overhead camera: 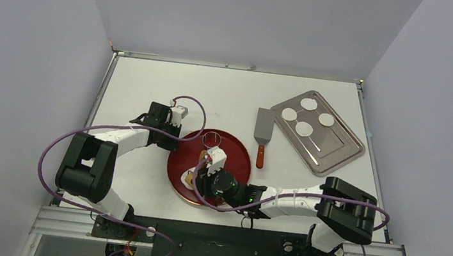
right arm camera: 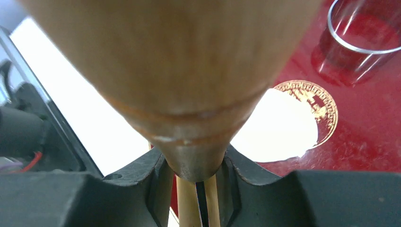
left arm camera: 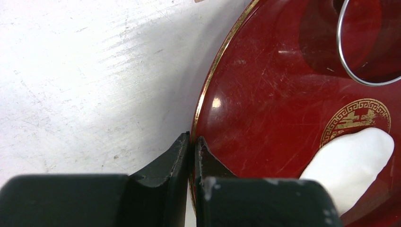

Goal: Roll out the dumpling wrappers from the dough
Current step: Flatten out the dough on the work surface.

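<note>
The dough (right arm camera: 279, 125) is a soft white lump lying on the gold emblem of a red plate (overhead camera: 238, 153), also seen as dough (left arm camera: 352, 161) in the left wrist view. My right gripper (right arm camera: 195, 163) is shut on a wooden rolling pin (right arm camera: 179, 61), holding it just near of the dough; the right gripper (overhead camera: 198, 175) sits over the plate. My left gripper (left arm camera: 192, 142) is shut on the plate's gold-edged rim (left arm camera: 208, 85) at its left side. Several round white dumpling wrappers (overhead camera: 304, 129) lie on a metal tray (overhead camera: 337, 150) at the right.
A clear glass (overhead camera: 211, 140) stands on the plate's far side, close behind the dough, seen too as the glass (right arm camera: 361, 40). A metal spatula with a red handle (overhead camera: 263, 132) lies between plate and tray. Purple cables loop around both arms.
</note>
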`<state>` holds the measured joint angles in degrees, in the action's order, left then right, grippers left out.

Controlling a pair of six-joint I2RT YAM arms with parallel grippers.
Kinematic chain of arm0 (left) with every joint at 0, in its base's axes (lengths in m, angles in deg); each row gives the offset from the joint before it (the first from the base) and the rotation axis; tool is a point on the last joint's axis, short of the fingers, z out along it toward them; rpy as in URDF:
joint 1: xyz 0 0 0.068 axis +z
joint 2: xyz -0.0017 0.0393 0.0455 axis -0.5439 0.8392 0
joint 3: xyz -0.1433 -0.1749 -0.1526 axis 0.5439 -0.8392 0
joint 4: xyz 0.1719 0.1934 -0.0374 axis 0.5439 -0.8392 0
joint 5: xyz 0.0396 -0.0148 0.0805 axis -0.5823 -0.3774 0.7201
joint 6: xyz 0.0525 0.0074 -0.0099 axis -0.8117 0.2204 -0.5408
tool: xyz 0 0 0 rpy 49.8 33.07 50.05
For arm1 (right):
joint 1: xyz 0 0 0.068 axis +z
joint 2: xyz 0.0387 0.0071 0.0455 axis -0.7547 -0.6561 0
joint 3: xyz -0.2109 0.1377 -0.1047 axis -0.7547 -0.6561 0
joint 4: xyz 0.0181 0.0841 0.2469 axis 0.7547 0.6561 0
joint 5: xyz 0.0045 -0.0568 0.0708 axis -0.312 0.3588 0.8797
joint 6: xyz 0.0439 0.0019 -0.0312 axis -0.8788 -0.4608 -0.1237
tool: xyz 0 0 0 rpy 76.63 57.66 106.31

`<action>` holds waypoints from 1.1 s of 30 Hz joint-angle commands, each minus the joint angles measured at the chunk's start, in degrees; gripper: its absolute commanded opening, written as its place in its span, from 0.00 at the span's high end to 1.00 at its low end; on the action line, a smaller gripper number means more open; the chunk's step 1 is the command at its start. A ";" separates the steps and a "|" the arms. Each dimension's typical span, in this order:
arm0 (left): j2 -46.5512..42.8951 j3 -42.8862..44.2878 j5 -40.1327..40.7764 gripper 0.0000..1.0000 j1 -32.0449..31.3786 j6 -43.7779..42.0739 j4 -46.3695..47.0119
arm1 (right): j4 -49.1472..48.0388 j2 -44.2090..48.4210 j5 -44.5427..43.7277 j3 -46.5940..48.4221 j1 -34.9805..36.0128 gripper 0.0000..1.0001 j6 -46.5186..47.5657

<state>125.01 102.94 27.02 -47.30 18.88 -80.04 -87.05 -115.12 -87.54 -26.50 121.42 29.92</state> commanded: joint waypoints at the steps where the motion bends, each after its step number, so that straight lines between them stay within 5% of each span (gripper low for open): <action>1: -0.63 0.85 1.49 1.00 0.11 0.46 2.74 | -3.12 6.12 -2.54 0.69 -1.83 1.00 -3.54; 16: -0.63 0.75 1.37 1.00 0.20 0.47 2.84 | -0.35 -8.89 -9.98 11.78 -1.82 1.00 1.37; 33: -0.95 0.62 1.39 1.00 0.46 0.44 2.93 | 3.03 -12.90 -17.91 -3.93 -4.35 1.00 -13.62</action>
<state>125.01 102.92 27.00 -47.23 19.32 -79.95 -96.38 -126.14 -102.58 -24.73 118.64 19.69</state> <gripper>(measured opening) 0.038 0.293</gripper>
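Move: The right hand, holding the rolling pin lifted, has the dough about 7 cm ahead of it, 2 cm to its left and 6 cm below. The plate's gold seal is some 10 cm ahead and 2 cm to the right. Beyond that stands the ring cutter, about 18 cm ahead and 2 cm to the right. From the left hand on the plate rim, the dough lies about 9 cm to the right and 8 cm back. The rolling pin comes down onto the dough: the right hand hops up some 3 cm while going forward, then sinks about 6 cm from that peak, reaching roughly 6 cm farther out in all. It keeps its grip and turns about 20 degrees clockwise, mostly late, as it eases on forward and slightly right. The left hand stays put, still pinching the plate rim. ##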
